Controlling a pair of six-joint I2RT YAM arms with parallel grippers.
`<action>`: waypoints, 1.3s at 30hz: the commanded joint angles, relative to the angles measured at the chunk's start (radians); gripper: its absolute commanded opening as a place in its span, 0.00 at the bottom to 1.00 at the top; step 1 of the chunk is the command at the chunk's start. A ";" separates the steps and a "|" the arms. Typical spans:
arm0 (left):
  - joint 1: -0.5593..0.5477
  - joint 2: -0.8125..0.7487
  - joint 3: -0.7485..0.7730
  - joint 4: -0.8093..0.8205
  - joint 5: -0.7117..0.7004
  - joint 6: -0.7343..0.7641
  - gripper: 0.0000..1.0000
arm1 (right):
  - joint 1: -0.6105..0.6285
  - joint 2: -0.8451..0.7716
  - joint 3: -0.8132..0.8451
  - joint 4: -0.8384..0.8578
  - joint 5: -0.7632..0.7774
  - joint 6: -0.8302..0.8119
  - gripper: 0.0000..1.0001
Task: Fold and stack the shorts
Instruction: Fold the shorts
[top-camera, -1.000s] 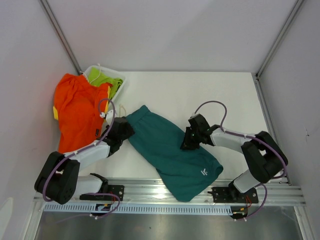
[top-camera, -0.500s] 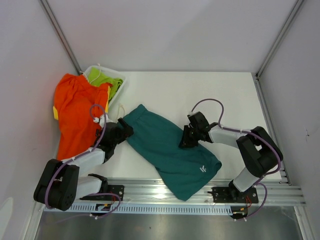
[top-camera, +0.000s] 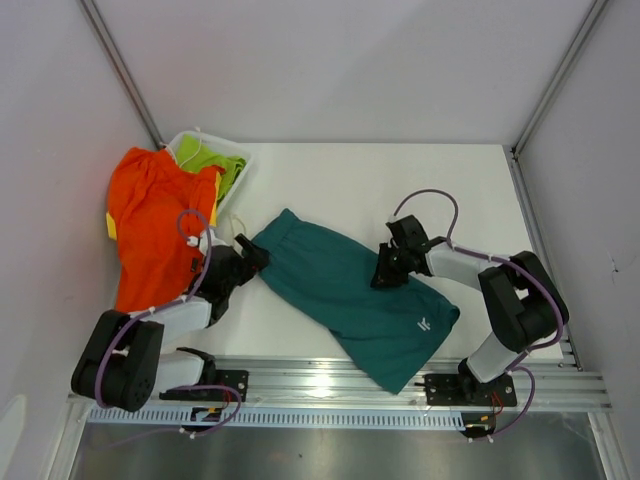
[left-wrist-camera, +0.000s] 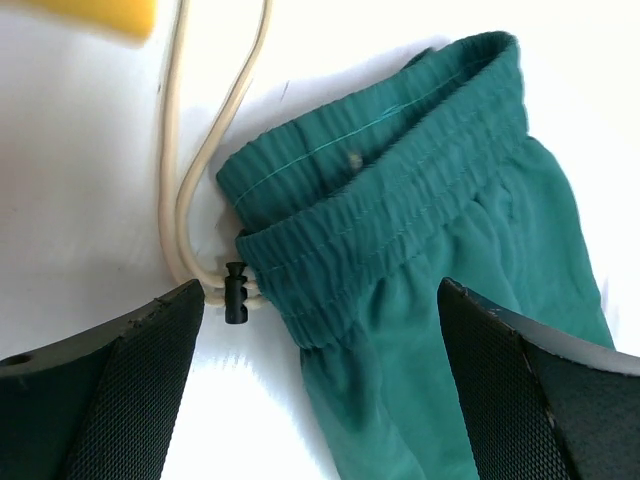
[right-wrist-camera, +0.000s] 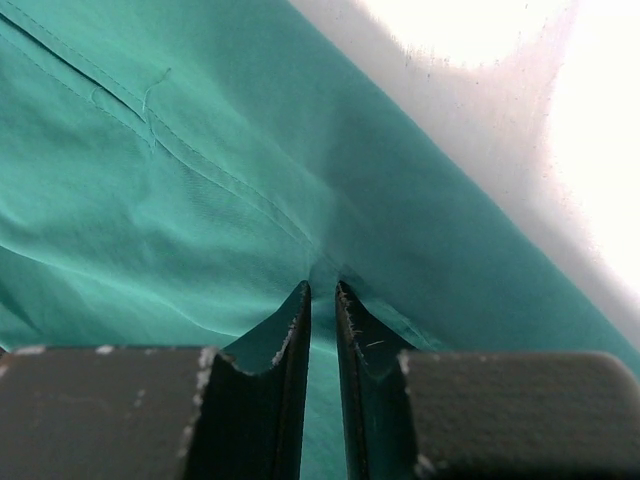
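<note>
The teal shorts (top-camera: 350, 290) lie flat and slanted across the table's near middle, waistband at upper left. My left gripper (top-camera: 247, 258) is open at the waistband corner (left-wrist-camera: 380, 190), its fingers (left-wrist-camera: 110, 370) wide apart over the cloth and the white drawstring (left-wrist-camera: 185, 200) with its black toggle. My right gripper (top-camera: 387, 272) is shut on a pinch of the teal cloth (right-wrist-camera: 200, 180) near the right edge of the shorts. The orange shorts (top-camera: 155, 225) lie spread at the far left.
A white bin (top-camera: 240, 158) at the back left holds lime-green cloth (top-camera: 205, 158). A yellow piece (top-camera: 110, 225) peeks from under the orange shorts. The metal rail (top-camera: 330, 385) runs along the near edge.
The right gripper has pulled its side of the teal shorts to the right, stretching them flatter and shifting the lower leg rightward. The left gripper stays at the waistband.
</note>
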 joint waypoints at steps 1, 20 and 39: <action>0.008 0.053 -0.040 0.150 0.017 -0.095 0.99 | -0.008 0.022 0.012 -0.091 0.077 -0.067 0.20; 0.008 0.095 -0.100 0.334 -0.017 -0.152 0.99 | 0.105 0.298 0.583 0.040 -0.185 0.006 0.37; 0.008 0.200 -0.113 0.444 -0.003 -0.159 0.99 | 0.148 0.634 0.868 0.478 -0.254 0.235 0.40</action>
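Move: The far corner of the shorts' waistband lies about 17 cm ahead and 25 cm to the left of the right hand, at about fingertip height. The waistband's near corner is some 9 cm ahead and 33 cm left of that hand. From the left hand, this near corner is about 3 cm ahead, 1 cm right and 2 cm below, between the open fingers; the drawstring loop lies roughly 7 cm ahead and 5 cm left, and the far corner 10 cm ahead and 8 cm right. The right hand lifts off the body of the shorts and swings over the cloth about 22 cm left and 15 cm forward towards the waistband's far corner, arching up some 10 cm, dipping on the way across and ending about 8 cm up and rising, while its nearly shut fingers part a little and the wrist tilts some 30 degrees so they point more to the left. The left hand stays low with its fingers wide open on either side of the waistband's near corner, edging about 1.5 cm forward while it rolls some 10 degrees, its left side sinking. ##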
